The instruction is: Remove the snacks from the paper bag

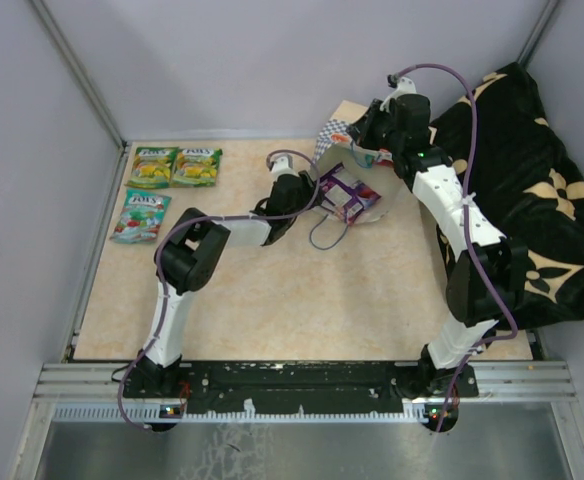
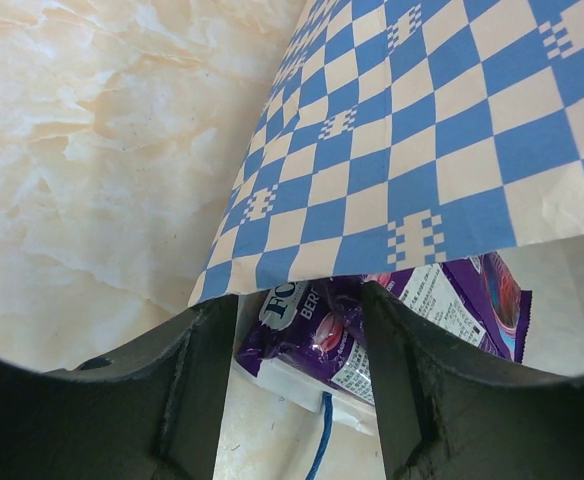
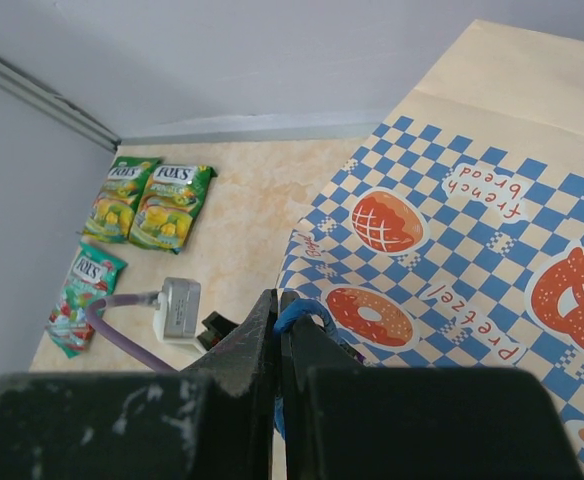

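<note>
The paper bag (image 1: 338, 143) is tipped with its mouth toward the table's middle, and its checkered side (image 2: 422, 130) hangs over the left wrist view. My right gripper (image 3: 279, 300) is shut on the bag's blue cord handle (image 3: 302, 312) and holds it up at the back (image 1: 369, 150). A purple snack (image 1: 349, 195) pokes out of the mouth. My left gripper (image 2: 292, 300) stands open at the mouth (image 1: 310, 190), its fingers on either side of that purple pouch (image 2: 317, 330) without closing on it. Two green-yellow snacks (image 1: 153, 167) (image 1: 197, 166) and a teal one (image 1: 140, 216) lie at the far left.
A black cloth with tan flowers (image 1: 532, 200) is heaped along the right side. The bag's second blue cord (image 1: 324, 238) loops onto the table in front of the mouth. Grey walls close in the table at left, back and right.
</note>
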Robot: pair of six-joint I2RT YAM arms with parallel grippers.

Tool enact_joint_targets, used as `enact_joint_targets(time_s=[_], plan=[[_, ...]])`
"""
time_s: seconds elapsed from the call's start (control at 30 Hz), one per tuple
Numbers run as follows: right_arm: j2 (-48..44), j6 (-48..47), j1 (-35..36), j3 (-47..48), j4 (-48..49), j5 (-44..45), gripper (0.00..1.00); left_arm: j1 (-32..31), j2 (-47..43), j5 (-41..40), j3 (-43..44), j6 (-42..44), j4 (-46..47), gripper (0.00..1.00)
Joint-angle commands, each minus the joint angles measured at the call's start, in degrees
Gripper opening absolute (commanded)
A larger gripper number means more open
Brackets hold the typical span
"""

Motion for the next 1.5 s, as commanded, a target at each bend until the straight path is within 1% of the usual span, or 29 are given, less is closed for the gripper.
enact_joint_targets(time_s=[0.0,0.2,0.33,0.37,0.4,0.47,0.5,0.57,0.6,0.73,0.8,0.9,1.1,1.2,1.3,1.4,1.47], plan=[[-0.56,-0.38,-0.59,0.30,4.08,-0.27,0.00,0.58,-0.72,0.41,0.20,-0.39,0.48,0.60],[-0.33,-0.35,-0.58,0.31,4.12,-0.35,0.00,0.82,0.96,2.97,2.69,-1.32,2.70,0.60],[-0.26,-0.04,-0.58,0.30,4.45,-0.52,0.00,1.34,3.40,6.78,6.12,-3.84,3.24,0.60],[-0.15,0.09,-0.61,0.23,4.48,-0.63,0.00,1.51,4.12,8.11,6.83,-4.50,3.55,0.58],[-0.08,0.10,-0.62,0.16,4.48,-0.69,0.00,1.66,4.90,9.68,7.47,-4.95,3.98,0.54],[-0.11,0.04,-0.60,-0.16,4.34,-0.64,0.00,2.01,5.20,12.24,8.02,-4.60,4.42,0.40],[-0.26,-0.24,-0.58,-0.29,4.16,-0.39,0.00,2.33,4.92,13.24,7.82,-3.94,4.49,0.29],[-0.69,-0.88,-0.58,-0.71,4.12,0.50,0.00,3.37,3.73,16.61,6.91,-2.63,4.68,0.02],[-0.96,-1.17,-0.58,-0.88,4.17,0.76,0.00,4.10,2.97,18.32,6.17,-2.31,5.12,0.00],[-1.46,-1.15,-1.37,-1.83,5.16,0.36,0.00,7.89,-1.53,30.06,0.62,-1.30,11.23,0.00],[-1.39,-0.58,-2.06,-2.30,5.95,-0.38,0.00,8.96,-4.53,34.45,-1.81,-0.07,13.23,0.00],[-1.14,0.16,-2.44,-3.11,7.09,-1.30,0.00,9.43,-9.67,37.81,-4.85,1.11,15.55,0.00],[-1.07,0.11,-2.81,-3.50,6.94,-1.36,0.00,9.52,-18.86,45.20,-9.40,-1.31,24.40,0.00],[-1.80,-0.11,-3.12,-3.80,6.70,-0.70,0.00,9.55,-24.84,46.47,-13.24,-0.30,25.32,0.00],[-1.80,-0.17,-3.23,-3.86,6.53,-0.37,0.00,9.93,-32.95,45.58,-19.47,3.89,22.94,0.00],[-1.82,0.06,-3.21,-3.91,6.72,-0.45,0.00,11.19,-42.39,41.69,-28.11,7.88,17.80,0.00],[-1.79,0.40,-3.21,-3.96,7.03,-0.58,0.00,11.75,-49.41,36.33,-32.74,10.43,12.40,0.00]])
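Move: About 6 cm to the right of the open left fingers, roughly level fore and aft and 3 cm lower, lies the purple snack pack inside the tipped paper bag. The bag's middle is some 11 cm right and 5 cm ahead of that hand, about 3 cm higher; its loose blue handle lies about 3 cm right, 10 cm back and 5 cm lower. From the right hand the pack is roughly 26 cm below, 2 cm back and 1 cm left. Easing a few centimetres to the right, forward and up, the left hand shuts its fingers on the purple pack's edge, then lifts it fast, about 21 cm up while drawing back 14 cm and left 7 cm out of the bag, fingers tipping up and swinging clockwise some 30 degrees. The right hand keeps hold of the bag by its upper blue handle, shifting slightly right and down. ##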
